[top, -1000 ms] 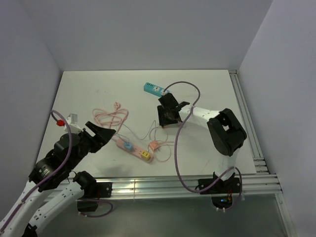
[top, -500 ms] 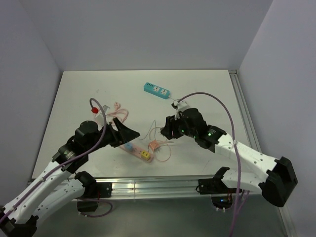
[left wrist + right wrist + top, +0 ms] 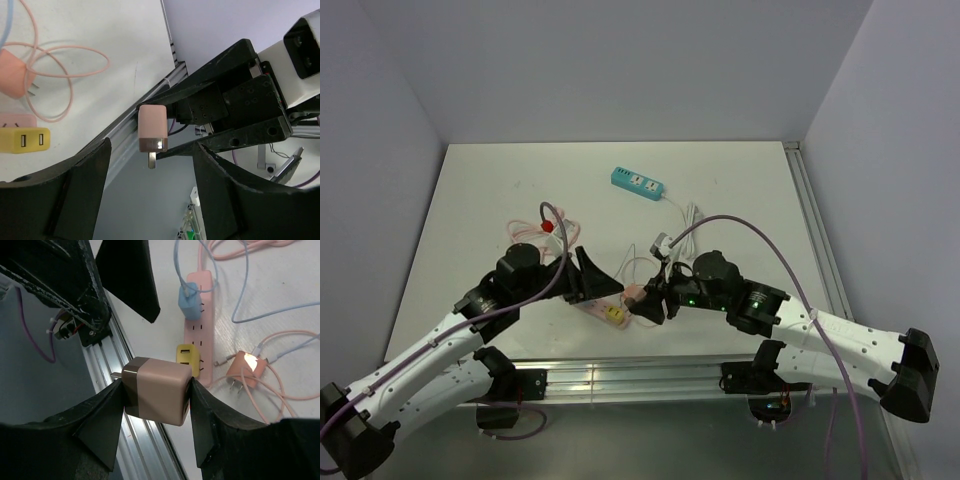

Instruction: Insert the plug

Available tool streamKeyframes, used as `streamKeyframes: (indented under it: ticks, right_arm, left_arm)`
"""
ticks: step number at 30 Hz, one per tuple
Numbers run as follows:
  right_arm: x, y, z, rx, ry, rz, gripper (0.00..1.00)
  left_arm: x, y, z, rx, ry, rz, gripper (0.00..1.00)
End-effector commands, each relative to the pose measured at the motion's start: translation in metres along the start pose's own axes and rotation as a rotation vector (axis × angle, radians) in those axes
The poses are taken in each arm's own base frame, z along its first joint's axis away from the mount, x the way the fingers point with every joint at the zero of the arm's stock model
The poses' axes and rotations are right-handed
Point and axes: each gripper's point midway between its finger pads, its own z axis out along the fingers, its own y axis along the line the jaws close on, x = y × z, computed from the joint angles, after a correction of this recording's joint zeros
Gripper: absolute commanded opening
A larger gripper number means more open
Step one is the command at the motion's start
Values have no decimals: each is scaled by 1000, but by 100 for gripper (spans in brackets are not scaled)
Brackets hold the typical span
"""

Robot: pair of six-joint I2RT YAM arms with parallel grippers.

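Note:
My right gripper (image 3: 157,395) is shut on the plug (image 3: 160,390), a pink cube charger with a brown face and metal prongs. It hangs above the table's front rail, just near of the pink power strip (image 3: 200,315). In the left wrist view the plug (image 3: 152,131) hangs prong-down beyond my left gripper (image 3: 152,185), which is open with nothing between its fingers (image 3: 75,190). From above, the left gripper (image 3: 595,280) and right gripper (image 3: 655,300) face each other over the strip (image 3: 588,303).
A blue charger (image 3: 189,302) and a yellow charger (image 3: 189,357) sit in the pink strip. A loose pink charger (image 3: 245,371) with coiled pink cable lies beside it. A teal power strip (image 3: 638,183) lies farther back. The aluminium rail (image 3: 650,375) runs along the front edge.
The right arm swung from beside the teal strip to the front centre. The left arm reached right toward it, and its jaws narrowed a little.

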Motion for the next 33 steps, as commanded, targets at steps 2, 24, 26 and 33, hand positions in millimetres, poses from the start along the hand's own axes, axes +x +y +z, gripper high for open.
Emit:
streamKeyframes:
  ticks: [2, 24, 26, 33]
  right_arm:
    - [-21, 19, 3, -69, -90, -62, 0]
    - [-39, 26, 0, -43, -147, -95, 0]
    - [-39, 27, -1, -44, -148, -100, 0]
    - [-39, 26, -2, -24, -146, -103, 0]
  left_arm:
    - [7, -17, 1, 81, 19, 29, 72]
    - [41, -20, 18, 145, 163, 41, 50]
    - [43, -21, 18, 155, 170, 40, 44]
    - [45, -27, 15, 176, 177, 45, 31]
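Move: The brown plug is already held in the right gripper's fingertips, barely 1 cm to the left of that hand's point. From the open left gripper, the brown plug lies about 5 cm to the right, 2 cm back and 2 cm below. On the table below, the yellow plug sits some 3 cm ahead of the left hand, neither left nor right, 18 cm down; the orange adaptor lies 8 cm ahead, 4 cm right and 20 cm down. Bring the left gripper back and to the right by about 3 cm each way, sinking a little, with roughly 10 degrees of clockwise turn, until its fingers straddle the brown plug. Then close them onto the body. Keep the right gripper's hold on the plug, easing that hand about 1 cm back and left, then steadying it. ##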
